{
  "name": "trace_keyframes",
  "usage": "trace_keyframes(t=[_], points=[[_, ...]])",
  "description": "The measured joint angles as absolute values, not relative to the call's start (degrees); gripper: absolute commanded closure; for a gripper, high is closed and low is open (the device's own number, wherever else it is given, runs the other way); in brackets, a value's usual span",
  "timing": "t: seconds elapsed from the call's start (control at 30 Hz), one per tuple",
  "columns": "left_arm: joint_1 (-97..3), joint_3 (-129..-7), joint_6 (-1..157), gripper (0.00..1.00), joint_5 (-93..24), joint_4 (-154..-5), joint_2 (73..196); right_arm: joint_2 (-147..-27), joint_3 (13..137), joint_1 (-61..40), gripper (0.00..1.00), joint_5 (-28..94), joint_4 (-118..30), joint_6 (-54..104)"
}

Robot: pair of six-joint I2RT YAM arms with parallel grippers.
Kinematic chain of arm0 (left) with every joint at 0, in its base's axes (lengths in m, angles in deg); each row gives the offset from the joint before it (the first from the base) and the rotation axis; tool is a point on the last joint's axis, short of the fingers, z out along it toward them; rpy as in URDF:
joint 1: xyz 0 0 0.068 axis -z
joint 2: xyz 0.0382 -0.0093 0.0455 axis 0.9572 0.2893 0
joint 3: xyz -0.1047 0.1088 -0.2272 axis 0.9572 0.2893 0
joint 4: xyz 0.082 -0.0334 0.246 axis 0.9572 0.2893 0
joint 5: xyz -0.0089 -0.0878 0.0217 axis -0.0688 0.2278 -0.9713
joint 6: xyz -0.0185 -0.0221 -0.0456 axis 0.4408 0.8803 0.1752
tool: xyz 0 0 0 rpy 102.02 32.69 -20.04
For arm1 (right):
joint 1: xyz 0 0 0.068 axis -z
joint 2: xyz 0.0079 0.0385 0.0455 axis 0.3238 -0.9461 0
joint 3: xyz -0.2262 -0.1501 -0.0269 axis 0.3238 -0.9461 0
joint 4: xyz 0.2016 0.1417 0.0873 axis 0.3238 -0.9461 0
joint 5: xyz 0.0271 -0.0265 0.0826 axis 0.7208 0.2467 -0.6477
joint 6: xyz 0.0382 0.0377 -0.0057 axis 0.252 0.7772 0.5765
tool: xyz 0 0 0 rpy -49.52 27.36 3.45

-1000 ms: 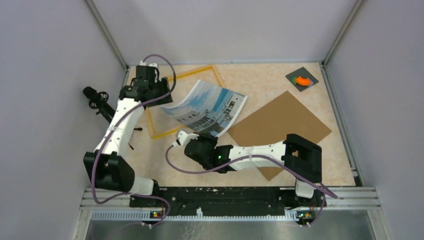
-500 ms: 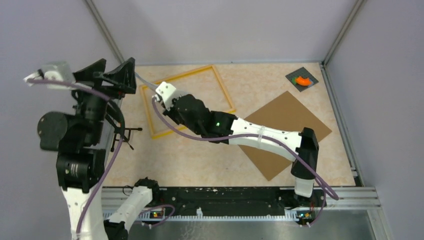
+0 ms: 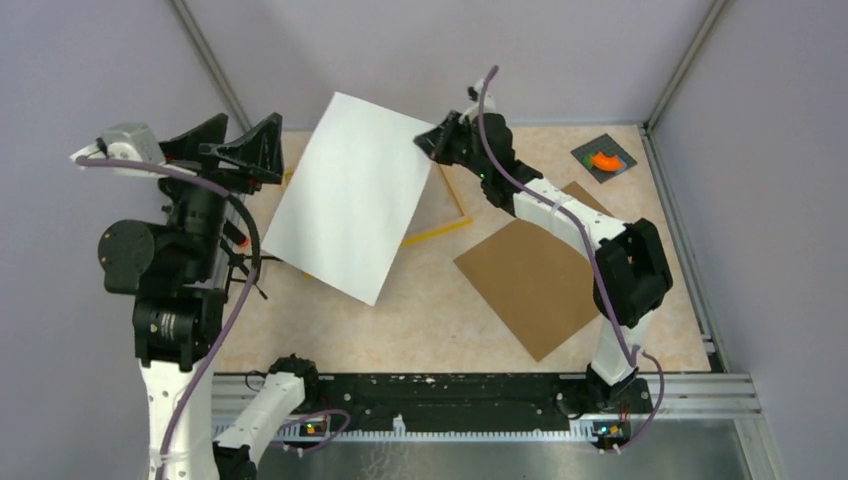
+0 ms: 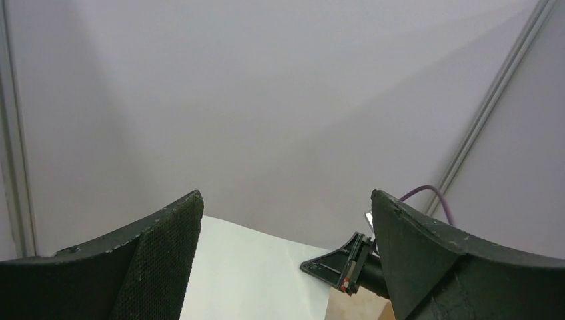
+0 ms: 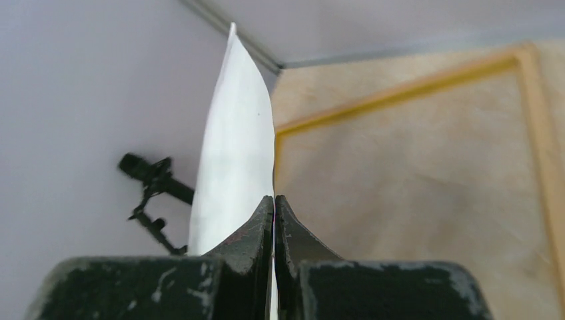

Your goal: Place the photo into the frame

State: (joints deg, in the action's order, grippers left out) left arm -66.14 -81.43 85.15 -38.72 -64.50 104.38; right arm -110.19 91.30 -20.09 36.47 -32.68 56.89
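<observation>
The photo (image 3: 345,195) hangs tilted in the air over the left of the table, its plain white back toward the top camera. My right gripper (image 3: 432,143) is shut on its far right corner; the right wrist view shows the sheet (image 5: 233,147) edge-on, pinched between the closed jaws of the right gripper (image 5: 274,199). The yellow-orange frame (image 3: 440,228) lies flat beneath, mostly hidden by the sheet; in the right wrist view the frame (image 5: 400,93) lies empty on the table. My left gripper (image 3: 232,148) is raised at the left, wide open and empty, left of the photo (image 4: 260,280).
A brown backing board (image 3: 535,280) lies flat right of the frame. A small grey pad with an orange piece (image 3: 603,160) sits at the back right corner. A black stand (image 3: 240,265) pokes in from the left wall. Grey walls close three sides.
The left gripper opened and lifted up to the left. The right arm swung to the back of the table, carrying the photo up with its white back showing.
</observation>
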Motion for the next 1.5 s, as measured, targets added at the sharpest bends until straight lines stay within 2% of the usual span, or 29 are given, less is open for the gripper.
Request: trace_keyframes(t=[0.17,0.53,1.03,1.3,1.5], points=[[-66.14,-76.49,87.14,0.02,-36.41,-66.91,107.37,-112.03,77.14,-13.14,1.00,36.99,-25.73,67.27],[-64.34,-65.26,87.86,0.02,-35.36,-69.25,113.19,-112.99,63.07,-11.67,1.00,50.80,-13.60,74.59],[-61.07,-55.31,86.98,0.04,-38.57,-75.58,116.47,-116.83,59.48,-15.74,1.00,68.42,1.24,80.95],[-59.14,-53.50,84.16,0.05,-42.85,-75.80,116.01,-123.87,61.73,-23.63,1.00,79.65,7.97,79.88],[-57.74,-53.41,83.49,0.05,-44.34,-75.85,116.03,-128.00,66.43,-25.60,1.00,85.93,12.21,77.45]])
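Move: The right hand holds the photo, white back up, by its upper right corner; the photo's middle is some 19 cm left, 5 cm back and 9 cm lower. The frame's middle lies about 15 cm ahead of this hand, 13 cm left and 31 cm below, the brown board 33 cm right and 6 cm back. From the empty left hand, the photo's middle is roughly 17 cm ahead, 7 cm right and 34 cm down; the frame's is 37 cm ahead, 10 cm right. Still pinching the photo's corner, the right hand drops it quickly by about 18 cm towards the frame, sweeping right and slightly forward, then eases partway back left; the wrist turns some 45 degrees clockwise throughout. The left hand, open and touching nothing, comes down 23 cm and forward over the photo, tipping its fingers downward. ##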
